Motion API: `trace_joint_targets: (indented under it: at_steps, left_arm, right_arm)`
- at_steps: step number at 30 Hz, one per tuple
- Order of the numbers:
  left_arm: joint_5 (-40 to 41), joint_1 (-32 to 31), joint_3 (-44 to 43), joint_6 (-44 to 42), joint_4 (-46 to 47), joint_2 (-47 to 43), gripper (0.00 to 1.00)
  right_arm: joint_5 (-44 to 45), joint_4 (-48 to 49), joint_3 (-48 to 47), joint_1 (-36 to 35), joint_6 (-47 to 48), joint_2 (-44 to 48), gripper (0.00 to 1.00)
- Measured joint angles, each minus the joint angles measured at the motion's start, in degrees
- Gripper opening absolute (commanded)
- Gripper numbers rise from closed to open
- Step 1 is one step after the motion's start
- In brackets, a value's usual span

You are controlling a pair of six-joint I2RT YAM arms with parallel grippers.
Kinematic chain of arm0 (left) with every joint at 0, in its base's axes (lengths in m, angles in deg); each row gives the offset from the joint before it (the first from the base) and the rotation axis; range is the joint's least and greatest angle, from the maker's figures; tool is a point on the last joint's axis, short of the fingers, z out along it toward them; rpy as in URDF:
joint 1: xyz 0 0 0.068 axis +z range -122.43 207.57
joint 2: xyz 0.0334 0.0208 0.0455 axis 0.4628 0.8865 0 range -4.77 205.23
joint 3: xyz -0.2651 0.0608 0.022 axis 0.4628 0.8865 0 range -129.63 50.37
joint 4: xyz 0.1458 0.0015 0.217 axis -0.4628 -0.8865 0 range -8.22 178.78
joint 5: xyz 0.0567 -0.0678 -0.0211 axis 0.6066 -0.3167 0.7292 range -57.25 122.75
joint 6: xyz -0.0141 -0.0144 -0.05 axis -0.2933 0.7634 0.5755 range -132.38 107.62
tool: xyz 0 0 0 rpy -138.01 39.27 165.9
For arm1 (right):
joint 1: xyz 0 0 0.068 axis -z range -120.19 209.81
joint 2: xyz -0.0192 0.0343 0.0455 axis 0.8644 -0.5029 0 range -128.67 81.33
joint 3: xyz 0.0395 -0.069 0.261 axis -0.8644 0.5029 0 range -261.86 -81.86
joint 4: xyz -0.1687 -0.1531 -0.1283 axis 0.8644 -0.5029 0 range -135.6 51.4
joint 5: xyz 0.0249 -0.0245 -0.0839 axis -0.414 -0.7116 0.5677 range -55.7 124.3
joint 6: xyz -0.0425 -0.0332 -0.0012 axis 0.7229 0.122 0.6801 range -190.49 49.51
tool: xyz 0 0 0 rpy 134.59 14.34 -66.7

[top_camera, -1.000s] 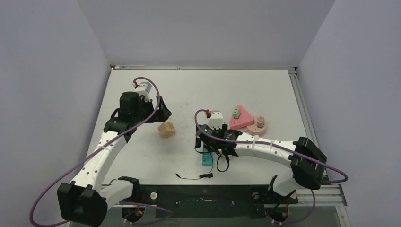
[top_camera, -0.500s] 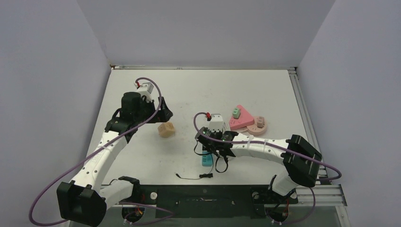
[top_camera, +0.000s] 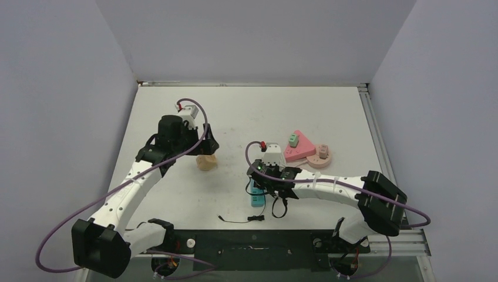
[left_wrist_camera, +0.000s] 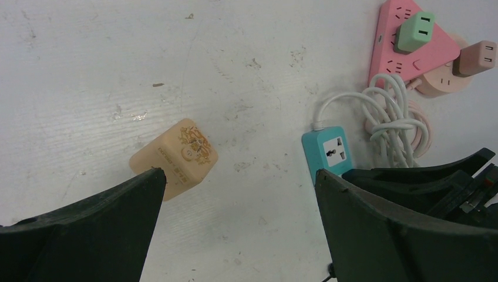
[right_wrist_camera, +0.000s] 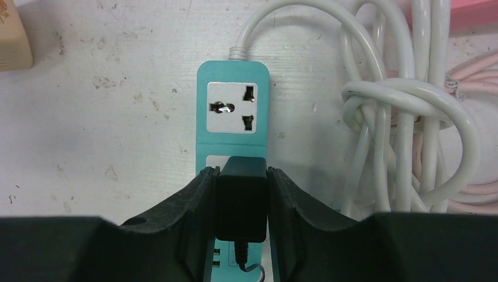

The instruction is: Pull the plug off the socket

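Observation:
A black plug (right_wrist_camera: 241, 202) sits in the teal socket strip (right_wrist_camera: 232, 111), in the outlet nearest the camera in the right wrist view. My right gripper (right_wrist_camera: 241, 176) is shut on the plug, one finger pressed flat on each side. The plug's thin black cable (top_camera: 241, 219) trails toward the table's near edge. In the top view the right gripper (top_camera: 265, 182) covers the plug above the strip (top_camera: 256, 198). My left gripper (left_wrist_camera: 239, 176) hangs open over a beige cube, holding nothing.
A coiled white cord (right_wrist_camera: 405, 117) lies right of the strip. Behind it are a pink triangular socket (top_camera: 299, 148) with a green plug (left_wrist_camera: 414, 32) and a round pink socket (top_camera: 322, 156) with a tan plug (left_wrist_camera: 475, 57).
My right gripper's fingers have closed from wide open onto the black plug. The left arm has drifted right, over the beige cube.

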Motion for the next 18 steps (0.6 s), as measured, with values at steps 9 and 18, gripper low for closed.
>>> trace_joint_targets:
  at_steps: [9,18]
  left_arm:
    - [-6.27,-2.91,0.85,1.62,0.94,4.42,0.97]
    - [-14.29,-7.54,1.68,5.07,3.19,12.55,0.96]
  right_arm:
    - [-1.07,7.41,6.99,0.0,-0.09,5.2,0.05]
    - [-1.86,16.28,14.93,0.0,-1.79,10.6,0.05]
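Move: The black plug is already between the right fingers, its body about 1 cm below their grip, with the teal socket strip some 3 cm beneath. The white cord coil lies about 11 cm right and 2 cm ahead of that hand. From the open left hand, the strip's middle is about 17 cm right, 10 cm back and 15 cm lower; the wooden block sits almost under that hand, 2 cm left, level fore-and-aft, 15 cm down. The plug stays pinched in the right fingers, tipped about 10 degrees so its hand's left side rises, with roughly 1 cm of drift back. Towards the teal strip comes the left hand, leaving the wooden block: some 8 cm right while sinking 6 cm and drawing back 4, gathering speed, fingers wide open, tipping down and turning clockwise about 15 degrees each, without touching the strip yet. ##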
